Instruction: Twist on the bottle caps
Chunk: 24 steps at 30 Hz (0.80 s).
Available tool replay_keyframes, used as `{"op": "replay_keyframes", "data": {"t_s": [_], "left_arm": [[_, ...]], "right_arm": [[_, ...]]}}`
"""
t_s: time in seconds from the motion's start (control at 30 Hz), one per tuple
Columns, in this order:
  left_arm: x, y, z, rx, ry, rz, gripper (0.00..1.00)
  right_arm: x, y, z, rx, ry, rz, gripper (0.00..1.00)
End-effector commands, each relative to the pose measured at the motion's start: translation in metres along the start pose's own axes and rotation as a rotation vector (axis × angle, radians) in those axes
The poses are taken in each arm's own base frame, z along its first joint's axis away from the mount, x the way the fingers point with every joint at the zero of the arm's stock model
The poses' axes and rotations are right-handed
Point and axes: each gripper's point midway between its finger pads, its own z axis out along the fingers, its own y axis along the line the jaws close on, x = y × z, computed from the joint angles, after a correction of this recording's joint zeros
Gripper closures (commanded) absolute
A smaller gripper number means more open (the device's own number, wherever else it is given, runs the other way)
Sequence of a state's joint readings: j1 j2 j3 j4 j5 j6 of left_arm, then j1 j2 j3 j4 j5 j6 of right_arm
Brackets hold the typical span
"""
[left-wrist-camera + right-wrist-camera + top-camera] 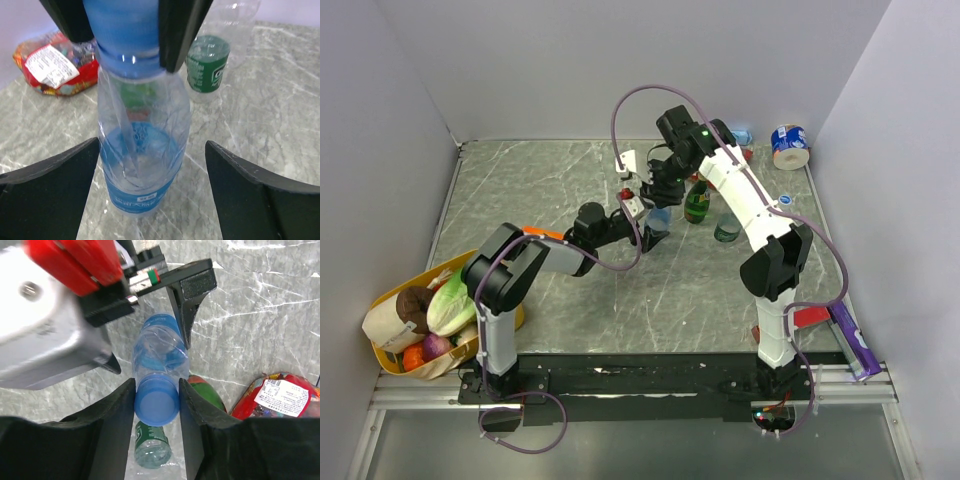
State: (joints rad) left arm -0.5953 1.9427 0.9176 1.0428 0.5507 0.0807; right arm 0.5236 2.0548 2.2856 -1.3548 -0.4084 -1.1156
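The clear water bottle (142, 165) with a blue label stands upright on the marble table, mid-back in the top view (658, 218). My left gripper (152, 145) is open around its lower body, with a gap on the right side. From above, my right gripper (157, 390) is shut on the plain blue cap (156, 402), which sits on the bottle's neck. The cap shows between the right gripper's fingers in the left wrist view (125, 30). The dark green bottle (697, 203) stands just right of the clear one (202, 390).
A green-labelled clear bottle (728, 228) lies beyond the other bottles (207, 62). A red snack packet (275, 395) lies close by. A blue-and-white can (790, 145) rests at the back right. A yellow basket (382, 300) of groceries sits at the left front edge.
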Motion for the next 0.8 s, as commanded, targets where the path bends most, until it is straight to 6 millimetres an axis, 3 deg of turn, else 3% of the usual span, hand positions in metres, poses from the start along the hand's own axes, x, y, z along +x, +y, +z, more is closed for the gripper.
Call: {"op": "replay_keyframes", "data": {"t_s": [0.0, 0.17, 0.2, 0.3, 0.77], "left_arm": [[-0.008, 0.003, 0.010, -0.013, -0.043, -0.006, 0.08], [-0.006, 0.008, 0.013, -0.032, -0.048, -0.007, 0.07], [-0.008, 0.009, 0.015, -0.034, -0.054, -0.002, 0.07], [-0.008, 0.013, 0.016, -0.051, -0.059, 0.004, 0.07], [-0.004, 0.020, 0.018, -0.079, -0.039, 0.005, 0.05]], "right_arm": [[0.006, 0.031, 0.000, -0.110, 0.040, 0.080, 0.50], [0.001, 0.018, 0.008, -0.062, 0.017, 0.101, 0.43], [0.001, 0.016, 0.007, -0.051, 0.013, 0.107, 0.35], [-0.003, 0.010, 0.008, -0.025, -0.003, 0.138, 0.32], [0.001, -0.012, 0.011, 0.041, -0.016, 0.150, 0.30]]}}
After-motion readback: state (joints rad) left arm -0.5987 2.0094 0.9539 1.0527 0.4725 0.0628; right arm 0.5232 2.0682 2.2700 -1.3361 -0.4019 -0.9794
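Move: The blue water bottle stands just in front of the open left fingertips, its middle about 2 cm forward, 2 cm right and 3 cm below that hand. Its blue cap sits between the right fingers, right at that hand's point. From the left hand the green bottle is some 5 cm forward and 11 cm right, and the green-label bottle about 1 cm forward and 17 cm right, their middles roughly 6 cm lower. Spread the right fingers to release the blue cap, sinking about 1 cm around it and turning the wrist slightly clockwise and tipping it a little. Meanwhile lower the open left gripper beside the water bottle's body, then ease it forward, just under 2 cm each way, keeping its fingers wide and not closing on the bottle. ##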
